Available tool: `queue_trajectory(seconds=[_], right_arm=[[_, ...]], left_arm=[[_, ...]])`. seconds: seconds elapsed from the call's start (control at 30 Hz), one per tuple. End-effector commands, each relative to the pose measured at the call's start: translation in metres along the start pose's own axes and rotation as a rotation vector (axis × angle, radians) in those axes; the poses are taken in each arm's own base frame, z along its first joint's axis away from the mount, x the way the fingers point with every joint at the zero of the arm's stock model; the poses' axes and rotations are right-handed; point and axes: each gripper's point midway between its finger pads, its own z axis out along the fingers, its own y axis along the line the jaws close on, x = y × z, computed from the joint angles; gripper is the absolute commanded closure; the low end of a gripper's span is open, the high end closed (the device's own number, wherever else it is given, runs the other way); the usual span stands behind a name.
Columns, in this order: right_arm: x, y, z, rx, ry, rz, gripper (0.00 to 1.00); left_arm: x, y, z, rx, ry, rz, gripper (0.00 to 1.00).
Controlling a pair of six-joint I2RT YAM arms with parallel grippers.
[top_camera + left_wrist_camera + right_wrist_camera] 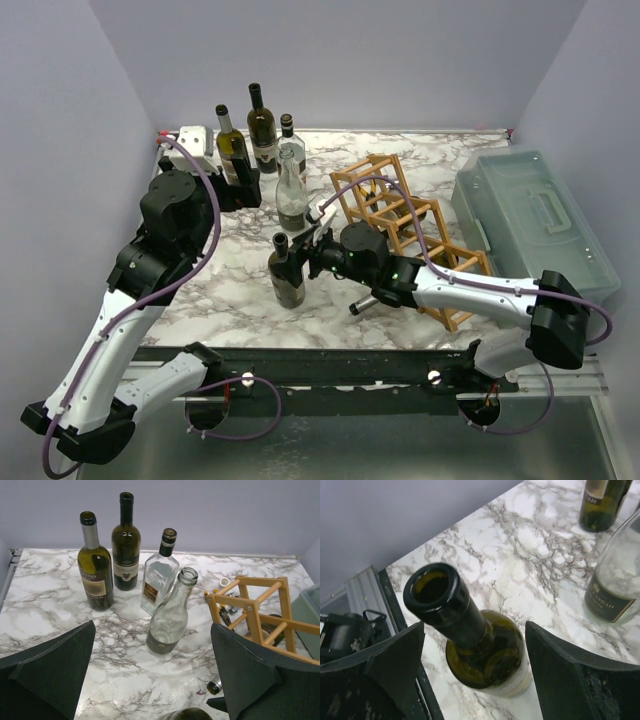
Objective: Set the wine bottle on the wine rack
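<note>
A dark green wine bottle (287, 272) stands upright near the table's front. In the right wrist view its neck and shoulder (470, 630) lie between the spread fingers of my right gripper (475, 672), with a gap on each side. That right gripper (305, 255) comes at the bottle from the right. The light wooden wine rack (410, 232) stands behind the right arm, and its end (255, 615) shows in the left wrist view. My left gripper (243, 180) hovers open at the back left with nothing between its fingers (60, 665).
A clear empty bottle (291, 190) (170, 617) stands mid-table. Three more bottles (262, 128) stand at the back. A translucent lidded box (530, 225) sits at the right. A bottle neck (362, 304) pokes out under the right arm.
</note>
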Motion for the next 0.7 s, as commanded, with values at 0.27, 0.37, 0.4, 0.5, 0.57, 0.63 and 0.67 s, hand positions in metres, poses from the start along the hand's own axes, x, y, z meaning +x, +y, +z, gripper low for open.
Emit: queue_trajectory(seconds=[0.27,0.37,0.4,0.5,0.57,0.63,0.67], right_arm=[[-0.015,-0.023,0.014,0.168,-0.05,-0.03,0.25],[-0.013,-0.022,0.017,0.179,-0.06,-0.051,0.26],[-0.012,-0.023,0.019,0.186,-0.059,-0.052,0.26],[-0.01,-0.024,0.023,0.199,-0.058,-0.054,0.31],[-0.009,-0.025,0.026,0.208,-0.063,-0.068,0.34],[-0.009,-0.028,0.027,0.223,-0.067,-0.076,0.41],[-0.008,-0.028,0.028,0.228,-0.063,-0.078,0.47]], left_arm=[[0.019,0.056,0.015,-0.188,-0.041,0.015,0.01],[0.025,0.062,0.015,-0.213,-0.03,0.041,0.01],[0.027,0.064,0.015,-0.224,-0.025,0.051,0.01],[0.029,0.07,0.018,-0.255,-0.018,0.065,0.01],[0.032,0.07,0.019,-0.254,-0.011,0.066,0.01],[0.031,0.067,0.019,-0.241,-0.01,0.064,0.01],[0.032,0.068,0.02,-0.241,-0.01,0.064,0.01]])
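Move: The wine bottle stands upright with its neck just off the right fingertips, its middle about 2 cm ahead of that hand, 3 cm to its left and 9 cm lower. The clear glass bottle stands some 20 cm beyond the wine bottle, about level sideways. From the right hand the wooden rack lies about 28 cm right and 11 cm ahead. The left hand has the wine bottle about 3 cm back, 9 cm left and 25 cm below. Forward by about 2.5 cm, the right hand works in around the wine bottle's neck, first rising slightly, then sinking a couple of centimetres, with a turn of some 10 degrees clockwise and its fingers starting to close, still partly open. Empty and wide open, the left hand swings left and sinks about 5 cm, also edging forward and turning a little counter-clockwise. ##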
